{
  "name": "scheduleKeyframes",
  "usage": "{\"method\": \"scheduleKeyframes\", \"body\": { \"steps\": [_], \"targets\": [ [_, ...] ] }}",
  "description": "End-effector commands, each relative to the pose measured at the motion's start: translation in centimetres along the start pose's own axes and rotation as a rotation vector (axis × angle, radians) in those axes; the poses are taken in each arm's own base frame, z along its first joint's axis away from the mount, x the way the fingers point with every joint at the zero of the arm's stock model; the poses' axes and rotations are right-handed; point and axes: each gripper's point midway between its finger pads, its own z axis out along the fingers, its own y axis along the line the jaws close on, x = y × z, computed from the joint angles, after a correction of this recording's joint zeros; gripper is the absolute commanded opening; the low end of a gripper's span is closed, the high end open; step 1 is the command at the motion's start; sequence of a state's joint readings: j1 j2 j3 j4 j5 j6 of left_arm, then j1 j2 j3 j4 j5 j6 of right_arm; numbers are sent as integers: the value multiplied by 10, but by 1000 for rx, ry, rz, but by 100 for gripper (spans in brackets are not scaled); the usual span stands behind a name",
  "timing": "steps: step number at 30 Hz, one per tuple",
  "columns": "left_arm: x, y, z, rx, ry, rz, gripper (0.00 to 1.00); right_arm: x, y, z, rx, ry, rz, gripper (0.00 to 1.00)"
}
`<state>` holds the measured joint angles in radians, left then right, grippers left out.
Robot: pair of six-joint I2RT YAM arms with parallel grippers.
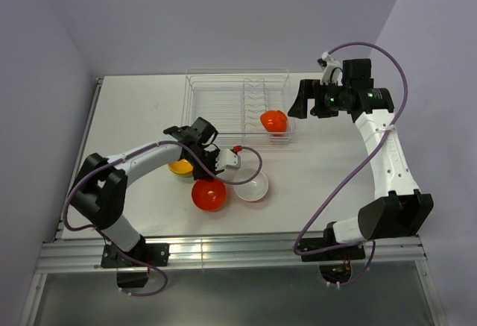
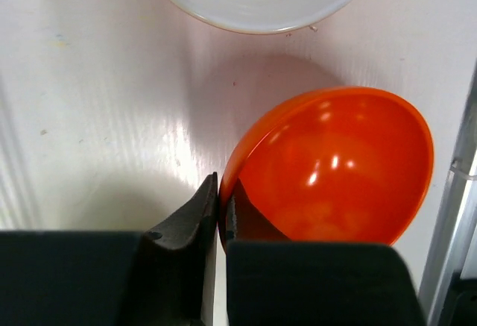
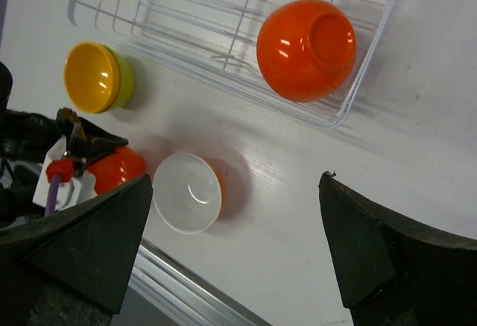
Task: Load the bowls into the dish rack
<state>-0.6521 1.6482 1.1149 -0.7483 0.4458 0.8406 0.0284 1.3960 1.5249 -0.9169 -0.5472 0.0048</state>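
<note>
The clear dish rack (image 1: pixel 216 106) stands at the back of the table, and an orange bowl (image 1: pixel 273 121) lies upside down in its right end (image 3: pixel 305 48). On the table in front of it, my left gripper (image 1: pixel 210 175) is shut on the rim of a red-orange bowl (image 2: pixel 335 169), one finger inside and one outside (image 2: pixel 221 192). A bowl with a white inside (image 1: pixel 251 186) lies just right of it. A yellow bowl (image 1: pixel 180 166) with a yellow-green outside (image 3: pixel 97 76) rests beside the left arm. My right gripper (image 1: pixel 299 108) hovers open by the rack's right end (image 3: pixel 235 184), holding nothing.
An aluminium rail (image 1: pixel 238 251) runs along the table's near edge, close to the red-orange and white bowls. Purple walls close in the back and both sides. The left arm's cable (image 1: pixel 250 169) loops over the table between the bowls.
</note>
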Motion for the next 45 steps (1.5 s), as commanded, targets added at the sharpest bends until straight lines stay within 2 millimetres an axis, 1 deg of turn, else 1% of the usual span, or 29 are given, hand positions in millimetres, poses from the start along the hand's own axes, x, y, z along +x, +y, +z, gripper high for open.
{"method": "scheduleKeyframes", "body": {
  "steps": [1, 4, 7, 8, 9, 10, 11, 12, 13, 15, 16, 17, 18, 19, 20, 21, 22, 24, 25, 27, 28, 30, 31, 33, 34, 35, 36, 38, 45],
  "targets": [
    [-20, -6, -31, -35, -53, 15, 0, -28, 17, -17, -36, -142, -15, 100],
    [-43, -14, -58, -36, -119, 5, 0, -39, 22, -21, -51, -204, -8, 100],
    [-74, -22, -92, -56, -217, -27, 0, -50, 38, -29, -120, -249, -13, 100],
    [-90, -19, -106, -89, -271, -51, 0, -52, 47, -31, -166, -253, -18, 100],
    [-100, -15, -117, -122, -314, -68, 0, -55, 53, -34, -197, -261, -6, 100],
    [-109, -10, -135, -195, -355, -84, 0, -61, 60, -37, -226, -281, -16, 100],
    [-130, 5, -154, -282, -449, -147, 0, -64, 66, -40, -253, -290, -17, 100],
    [-136, 16, -169, -362, -491, -197, 0, -64, 76, -44, -312, -285, -6, 100],
    [-144, 21, -189, -434, -549, -225, 0, -71, 82, -47, -340, -319, -26, 100],
    [-158, 35, -222, -512, -659, -299, 0, -75, 96, -52, -426, -344, -14, 100],
    [-160, 40, -231, -533, -684, -332, 0, -76, 101, -56, -454, -347, -11, 100],
    [-166, 43, -247, -531, -742, -384, 0, -77, 105, -57, -482, -348, -6, 100],
    [-176, 48, -267, -558, -827, -385, 0, -79, 111, -58, -519, -351, 12, 100],
    [-171, 56, -277, -556, -884, -471, 0, -79, 116, -60, -548, -346, 14, 100],
    [-173, 57, -285, -549, -931, -465, 0, -80, 119, -60, -559, -349, 13, 100],
    [-178, 58, -303, -579, -1010, -427, 0, -80, 123, -58, -571, -344, 8, 100],
    [-169, 63, -298, -573, -1022, -464, 0, -79, 124, -55, -569, -342, 8, 100],
    [-168, 61, -296, -522, -1045, -467, 0, -74, 132, -50, -592, -323, 7, 100],
    [-164, 65, -296, -500, -1063, -511, 0, -73, 134, -48, -597, -320, 11, 100],
    [-164, 64, -292, -421, -1091, -546, 0, -72, 139, -46, -598, -315, 17, 100],
    [-161, 69, -295, -405, -1118, -596, 0, -68, 148, -44, -607, -301, 9, 100],
    [-162, 73, -294, -374, -1138, -635, 0, -66, 155, -40, -596, -306, 7, 100],
    [-163, 74, -295, -352, -1159, -666, 0, -61, 168, -40, -622, -292, -6, 100],
    [-166, 74, -296, -316, -1181, -681, 0, -59, 180, -39, -632, -291, -15, 100],
    [-166, 74, -295, -298, -1191, -706, 0, -55, 191, -38, -654, -276, -28, 100],
    [-169, 73, -298, -288, -1208, -697, 0, -58, 197, -40, -658, -283, -32, 100],
    [-170, 73, -298, -280, -1214, -700, 0, -57, 198, -35, -652, -265, -23, 100],
    [-170, 72, -298, -273, -1225, -713, 0, -54, 209, -34, -674, -243, -19, 100],
    [-170, 78, -296, -259, -1230, -772, 0, -54, 227, -27, -710, -220, 1, 100]
  ]
}}
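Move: The left hand already pinches the rim of the red bowl. From that hand the dish rack's middle lies about 33 cm ahead and 12 cm to the right, roughly level in height; the white bowl stands 14 cm to its right, level with it fore and aft, and the yellow bowl 10 cm ahead and 12 cm left, both some 3 cm lower. From the open right hand the red bowl lies about 33 cm left, 15 cm back and 25 cm below. Keeping its pinch on the red bowl's rim, the left hand carries the bowl steeply up by about 30 cm, working some 10 cm forward as it nears the top, while the wrist rolls and swings until the fingers point to the right towards the other gripper, then all but hovers there. The right hand, fingers wide open, rises about 11 cm and sweeps some 17 cm left and a little back to meet the bowl, its fingers levelling and turning counter-clockwise, and stops just short without closing. ##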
